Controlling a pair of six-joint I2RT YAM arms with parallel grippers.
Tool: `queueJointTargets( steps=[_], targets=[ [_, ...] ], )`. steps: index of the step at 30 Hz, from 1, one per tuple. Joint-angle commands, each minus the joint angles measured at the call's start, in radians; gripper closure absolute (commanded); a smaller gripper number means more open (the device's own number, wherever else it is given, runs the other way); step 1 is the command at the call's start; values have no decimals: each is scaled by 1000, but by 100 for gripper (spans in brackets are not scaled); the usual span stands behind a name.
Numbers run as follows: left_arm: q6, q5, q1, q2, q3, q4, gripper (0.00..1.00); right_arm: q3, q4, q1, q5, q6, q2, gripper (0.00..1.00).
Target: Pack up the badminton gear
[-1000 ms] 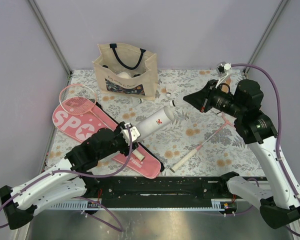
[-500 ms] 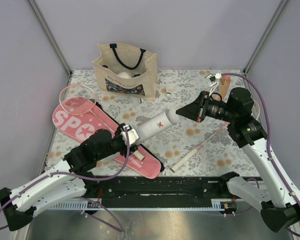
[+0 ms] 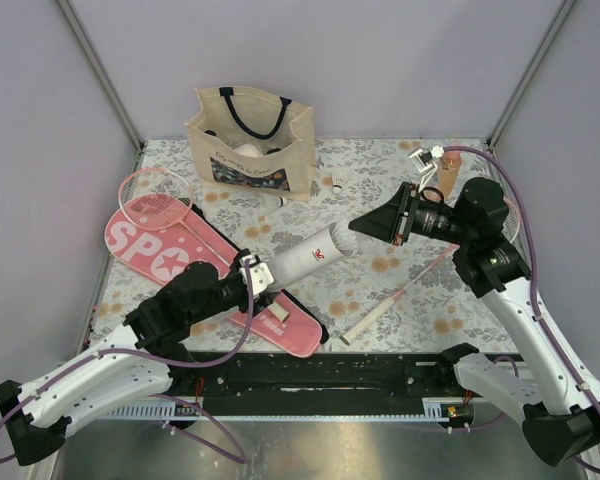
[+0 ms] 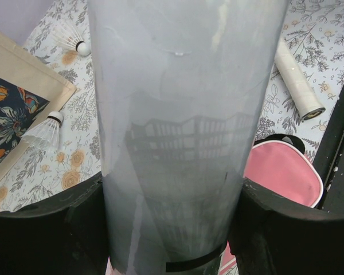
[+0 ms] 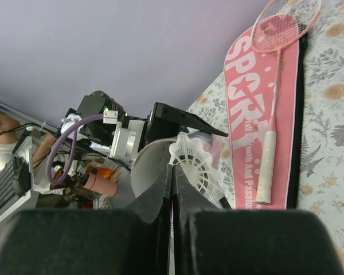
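My left gripper (image 3: 263, 270) (image 4: 172, 184) is shut round the long white tube (image 3: 305, 255) (image 4: 183, 114), held slanting above the pink SPORT case (image 3: 170, 250) (image 5: 246, 109). The tube's open mouth (image 5: 146, 166) faces my right gripper (image 3: 353, 225) (image 5: 173, 169), which is shut on the skirt rim of a white shuttlecock (image 5: 199, 163) right at that mouth. One pink-rimmed racket (image 3: 155, 197) (image 5: 278, 26) lies on the case. A second racket's white handle (image 3: 368, 322) (image 4: 298, 80) lies at the front right, its head hidden under my right arm. Loose shuttlecocks (image 4: 69, 37) (image 4: 43, 130) lie near the tote.
A beige tote (image 3: 250, 140) (image 4: 14, 97) stands at the back left of the flowered table (image 3: 380, 290). Another shuttlecock (image 3: 338, 183) lies beside it. A small orange bottle (image 3: 448, 187) stands behind my right wrist. Purple walls close in both sides.
My right gripper has swung left and down with the shuttlecock, up to the tube's mouth. The left arm has barely moved the tube.
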Motion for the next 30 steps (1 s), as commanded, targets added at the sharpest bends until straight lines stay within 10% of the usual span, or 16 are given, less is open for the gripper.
queueJointTargets(
  steps=[1, 17, 24, 30],
  targets=[
    [10, 34, -3, -15, 9, 117, 44, -68, 202, 28, -46, 115, 9, 100],
    [22, 2, -2, -7, 9, 118, 44, -103, 289, 117, -11, 178, 86, 99],
    [17, -4, 0, -28, 5, 103, 44, 21, 63, 115, 116, 51, 36, 56],
    [13, -12, -2, -56, 2, 85, 44, 107, -76, 103, 274, -70, 6, 41]
  ],
)
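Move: My left hand already holds the tube, its open mouth some 14 cm to that hand's right, 4 cm ahead and 15 cm up. From my right hand, which already has the shuttlecock pinched, the mouth lies about 4 cm left, 2 cm back and 3 cm below. The white racket grip on the table is level ahead and about 7 cm to the right, some 36 cm below. The shuttlecock by the bag lies 33 cm ahead, 20 cm left, equally low. I hold the tube still with my left hand and feed the shuttlecock into its mouth with my right, going about 3.5 cm left and 2 cm down. There I open my fingers to roughly half and let go of the skirt, then draw the open hand back up, nearly 3 cm, and slightly right. ##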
